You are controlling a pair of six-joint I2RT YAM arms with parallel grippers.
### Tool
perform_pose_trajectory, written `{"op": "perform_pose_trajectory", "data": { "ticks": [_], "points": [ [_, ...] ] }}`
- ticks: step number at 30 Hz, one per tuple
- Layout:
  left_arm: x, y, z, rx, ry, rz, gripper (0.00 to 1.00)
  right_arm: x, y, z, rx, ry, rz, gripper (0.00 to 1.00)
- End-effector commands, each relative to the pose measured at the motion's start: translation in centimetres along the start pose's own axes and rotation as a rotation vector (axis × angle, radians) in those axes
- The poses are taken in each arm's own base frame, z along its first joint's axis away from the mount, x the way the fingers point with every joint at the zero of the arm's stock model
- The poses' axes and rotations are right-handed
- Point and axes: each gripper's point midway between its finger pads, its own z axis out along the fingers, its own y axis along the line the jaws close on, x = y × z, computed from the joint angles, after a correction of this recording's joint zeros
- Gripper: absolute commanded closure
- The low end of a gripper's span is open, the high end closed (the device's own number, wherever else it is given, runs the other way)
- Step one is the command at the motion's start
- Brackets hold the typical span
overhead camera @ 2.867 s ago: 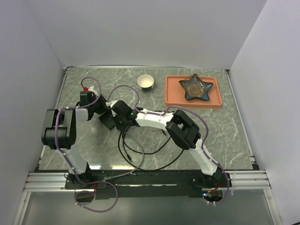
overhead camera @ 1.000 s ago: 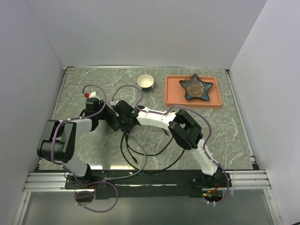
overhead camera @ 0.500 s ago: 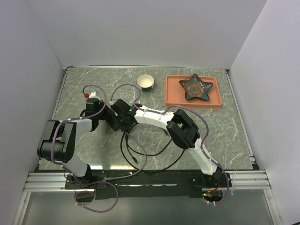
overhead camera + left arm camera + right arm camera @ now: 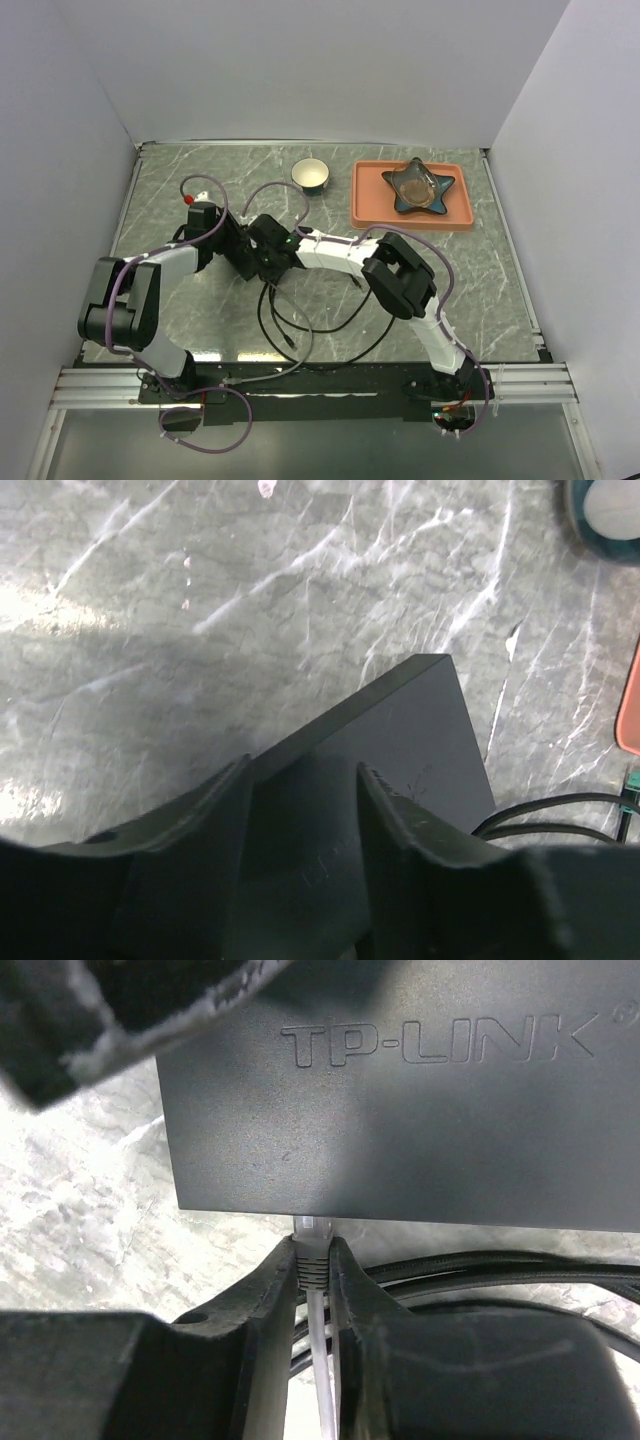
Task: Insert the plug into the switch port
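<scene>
The black switch (image 4: pixel 400 1110) (image 4: pixel 244 264), marked TP-LINK, lies flat on the marble table under both wrists. My right gripper (image 4: pixel 314 1248) is shut on the grey plug (image 4: pixel 313 1265). The plug's clear tip meets the switch's near face, and its grey cable (image 4: pixel 322 1380) trails back between the fingers. How deep the tip sits in the port is hidden. My left gripper (image 4: pixel 300 780) stands open, its fingers (image 4: pixel 205 820) apart over the top of the switch (image 4: pixel 400 730). From above, the left gripper (image 4: pixel 232 246) and the right gripper (image 4: pixel 264 260) nearly touch.
Black cables (image 4: pixel 300 325) loop on the table in front of the switch and run under the right fingers (image 4: pixel 480 1270). At the back stand a white cup (image 4: pixel 311 174) and an orange tray (image 4: pixel 368 205) holding a star-shaped dish (image 4: pixel 419 187).
The left gripper's jaws have spread apart from the switch. Both wrists have shifted slightly, and the right gripper still pinches the plug at the switch's face.
</scene>
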Motion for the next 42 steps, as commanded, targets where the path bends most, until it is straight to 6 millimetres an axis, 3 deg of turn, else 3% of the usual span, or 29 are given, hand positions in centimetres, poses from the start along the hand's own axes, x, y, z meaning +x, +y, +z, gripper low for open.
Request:
{"op": "perform_pose_trajectory", "data": {
  "ticks": [1,8,12,15,19,24,33,38,42],
  "points": [
    [9.1,3.6,-3.3,-0.172,0.374,-0.044,0.44,-7.1,-2.1,-0.1,0.015,-0.23,0.036,0.73],
    [5.9,5.0,-3.4,-0.214,0.299,-0.069,0.35,-6.2,-1.7,0.2,-0.019,-0.21,0.033,0.54],
    [4.4,5.1,-4.1,-0.222,0.251,-0.081,0.32,-6.7,-1.6,0.5,-0.022,-0.208,0.02,0.45],
    [2.9,4.7,-5.2,-0.213,0.191,-0.082,0.28,-7.5,-1.0,0.9,-0.044,-0.214,0.008,0.44],
    [0.3,3.7,-7.4,-0.193,0.074,-0.074,0.16,-8.4,-0.3,1.4,-0.075,-0.212,0.002,0.42],
    [-2.2,3.8,-9.2,-0.193,-0.024,-0.088,0.07,-7.8,0.5,1.3,-0.117,-0.204,-0.001,0.42],
    [-1.4,2.6,-10.3,-0.104,-0.021,-0.122,0.02,-5.9,1.9,0.5,-0.191,-0.164,-0.014,0.42],
    [-1.3,2.4,-11.5,-0.088,-0.044,-0.144,0.02,-5.1,4.6,0.9,-0.243,-0.145,-0.051,0.42],
    [-1.6,1.8,-13.0,-0.067,-0.074,-0.155,0.01,-5.8,6.8,1.2,-0.278,-0.155,-0.058,0.42]
  ]
}}
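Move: My right fingers still pinch the plug at the switch's port, the port roughly 2 cm to their left and 1 cm ahead. The switch's middle is about 6 cm ahead and 5 cm left of them. From my left hand, already partly open over the switch, that middle is some 3 cm back, 1 cm right and 3 cm below. The black cable coil centres about 10 cm back and 15 cm right of my right hand. I open my right fingers off the plug, drifting about 5 cm forward, then left and partway back, ending with them spread on either side of the plug. My left hand spreads fully and leaves the switch, first back and left with a slight dip, then rising, to finish some 8 cm back, 5 cm left and 6 or 7 cm higher. ##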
